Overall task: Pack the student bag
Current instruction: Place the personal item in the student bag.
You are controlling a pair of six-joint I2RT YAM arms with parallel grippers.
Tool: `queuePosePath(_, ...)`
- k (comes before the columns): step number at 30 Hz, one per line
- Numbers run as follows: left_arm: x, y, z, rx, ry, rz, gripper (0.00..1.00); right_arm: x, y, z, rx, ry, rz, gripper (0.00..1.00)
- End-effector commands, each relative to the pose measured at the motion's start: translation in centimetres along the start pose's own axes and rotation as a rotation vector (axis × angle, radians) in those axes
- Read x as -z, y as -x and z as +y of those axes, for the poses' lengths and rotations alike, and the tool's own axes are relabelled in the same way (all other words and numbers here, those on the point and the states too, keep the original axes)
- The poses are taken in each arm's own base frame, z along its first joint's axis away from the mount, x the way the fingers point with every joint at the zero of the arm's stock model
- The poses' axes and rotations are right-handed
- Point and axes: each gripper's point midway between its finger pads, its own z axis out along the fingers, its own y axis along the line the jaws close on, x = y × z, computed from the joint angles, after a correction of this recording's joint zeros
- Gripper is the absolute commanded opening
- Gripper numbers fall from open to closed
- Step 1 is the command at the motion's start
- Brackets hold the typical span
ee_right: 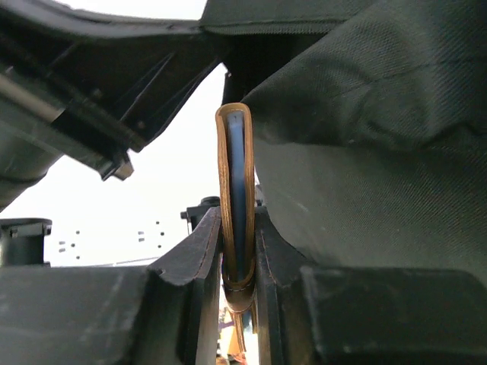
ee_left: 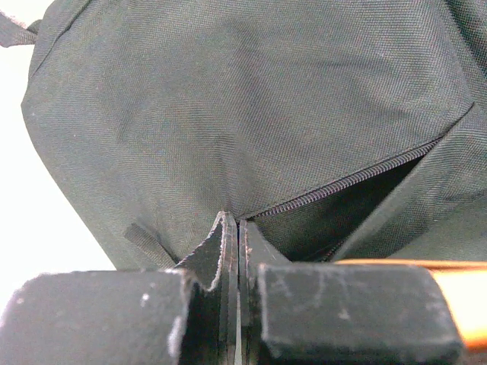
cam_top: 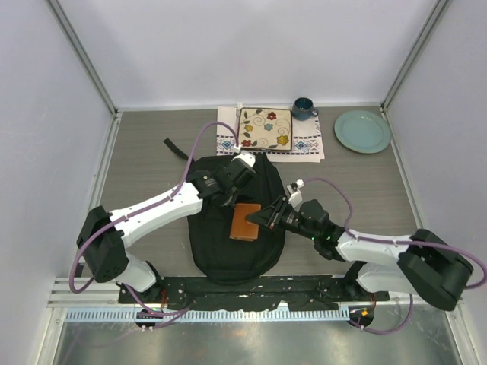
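Note:
The black student bag (cam_top: pixel 228 255) lies flat in the middle of the table, between both arms. My left gripper (cam_top: pixel 230 194) sits over the bag's upper part. In the left wrist view it (ee_left: pixel 239 224) is shut, pinching the bag's fabric (ee_left: pixel 228 99) at the end of an open zipper (ee_left: pixel 342 186). My right gripper (cam_top: pixel 268 215) is shut on a thin brown notebook (cam_top: pixel 246 221) with a blue inner edge. It holds the notebook (ee_right: pixel 234 190) edge-on beside the bag's cloth (ee_right: pixel 365 175), over the bag's middle. The notebook's orange-brown edge (ee_left: pixel 456 296) shows by the zipper opening.
At the back lies a patterned placemat (cam_top: pixel 308 144) with a floral square plate (cam_top: pixel 265 128) on it. A dark blue mug (cam_top: pixel 303 109) and a teal plate (cam_top: pixel 362 131) stand to its right. A black strap (cam_top: pixel 176 148) trails off the bag's upper left.

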Motion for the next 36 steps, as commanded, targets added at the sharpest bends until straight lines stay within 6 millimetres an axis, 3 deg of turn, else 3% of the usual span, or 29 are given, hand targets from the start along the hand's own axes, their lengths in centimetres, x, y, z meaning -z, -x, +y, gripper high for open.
queuePosePath(1, 1.4, 2.5, -0.5, 0.084, -0.044, -0.073, 0.0, -2.0, 1.9, 4.5, -0.078, 0.189, -0.092, 0.0)
queuePosePath(6, 1.8, 2.4, -0.4, 0.083, -0.052, -0.073, 0.0, -4.2, 2.6, 4.1, -0.147, 0.206, -0.105, 0.0)
queuePosePath(7, 1.9, 2.4, -0.4, 0.084, -0.055, -0.074, 0.0, -4.4, 2.8, 4.8, -0.155, 0.244, -0.112, 0.0)
queuePosePath(8, 2.1, 2.6, -0.3, 0.089, -0.058, -0.082, 0.0, -4.9, 2.8, 3.9, -0.174, 0.228, -0.115, 0.0)
queuePosePath(10, 2.3, 2.4, -0.2, 0.087, -0.057, -0.081, 0.0, -5.2, 3.5, 4.2, -0.217, 0.263, -0.148, 0.0)
queuePosePath(11, 2.5, 2.5, -0.1, 0.088, -0.059, -0.086, 0.0, -5.7, 3.7, 3.2, -0.228, 0.249, -0.158, 0.0)
queuePosePath(13, 2.5, 2.2, 0.0, 0.086, -0.056, -0.082, 0.0, -5.8, 4.3, 3.8, -0.257, 0.291, -0.184, 0.0)
queuePosePath(15, 2.7, 2.1, 0.1, 0.086, -0.06, -0.084, 0.0, -6.3, 4.8, 2.6, -0.287, 0.278, -0.209, 0.0)
queuePosePath(16, 2.8, 2.1, 0.1, 0.087, -0.061, -0.082, 0.0, -6.1, 5.8, 2.5, -0.309, 0.289, -0.266, 0.0)
queuePosePath(20, 3.0, 1.8, -0.1, 0.085, -0.081, -0.073, 0.0, -5.6, 7.1, 1.9, -0.303, 0.289, -0.348, 0.0)
queuePosePath(24, 2.8, 1.2, -0.5, 0.088, -0.098, -0.055, 0.0, -4.5, 8.0, 3.0, -0.241, 0.288, -0.412, 0.0)
queuePosePath(26, 2.6, 1.0, -0.7, 0.093, -0.102, -0.045, 0.0, -4.1, 8.6, 2.3, -0.212, 0.23, -0.454, 0.0)
queuePosePath(27, 2.6, 0.9, -0.9, 0.105, -0.112, -0.04, 0.0, -4.2, 8.6, 0.8, -0.195, 0.158, -0.467, 0.0)
queuePosePath(28, 2.7, 0.9, -1.1, 0.112, -0.119, -0.039, 0.0, -3.5, 9.0, 2.0, -0.174, 0.168, -0.487, 0.0)
queuePosePath(30, 2.9, 1.2, -1.6, 0.144, -0.144, -0.046, 0.0, -3.3, 9.5, 0.2, -0.133, 0.054, -0.525, 0.0)
queuePosePath(31, 2.9, 1.3, -1.7, 0.152, -0.15, -0.048, 0.0, -2.8, 9.8, 0.9, -0.122, 0.051, -0.539, 0.0)
queuePosePath(33, 2.9, 1.6, -2.0, 0.168, -0.161, -0.055, 0.0, -2.8, 9.9, -0.3, -0.089, -0.043, -0.545, 0.0)
queuePosePath(36, 2.8, 2.0, -2.4, 0.177, -0.172, -0.056, 0.0, -2.8, 9.2, -0.5, -0.069, -0.073, -0.538, 0.0)
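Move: The bag's unzipped mouth lies about 8 cm ahead of the right hand and 4 cm to its left, nearly level in height; the brown wallet is already in that hand's fingers, its middle some 3 cm left of them and 1 cm back. From the left hand, which already pinches the flap's zipper edge, the mouth's middle is roughly 4 cm ahead, 4 cm right and slightly below. Forward about 7 cm goes the right hand towards the mouth with the wallet gripped, first swinging nearly 4 cm left and dipping as much, then coming back right and up as the wrist turns some 25 degrees clockwise, feeding the wallet's far end under the zipper edge. The left hand keeps its pinch on the flap, easing 2 cm right and 1 cm up and back, its left side tipping down a little. ##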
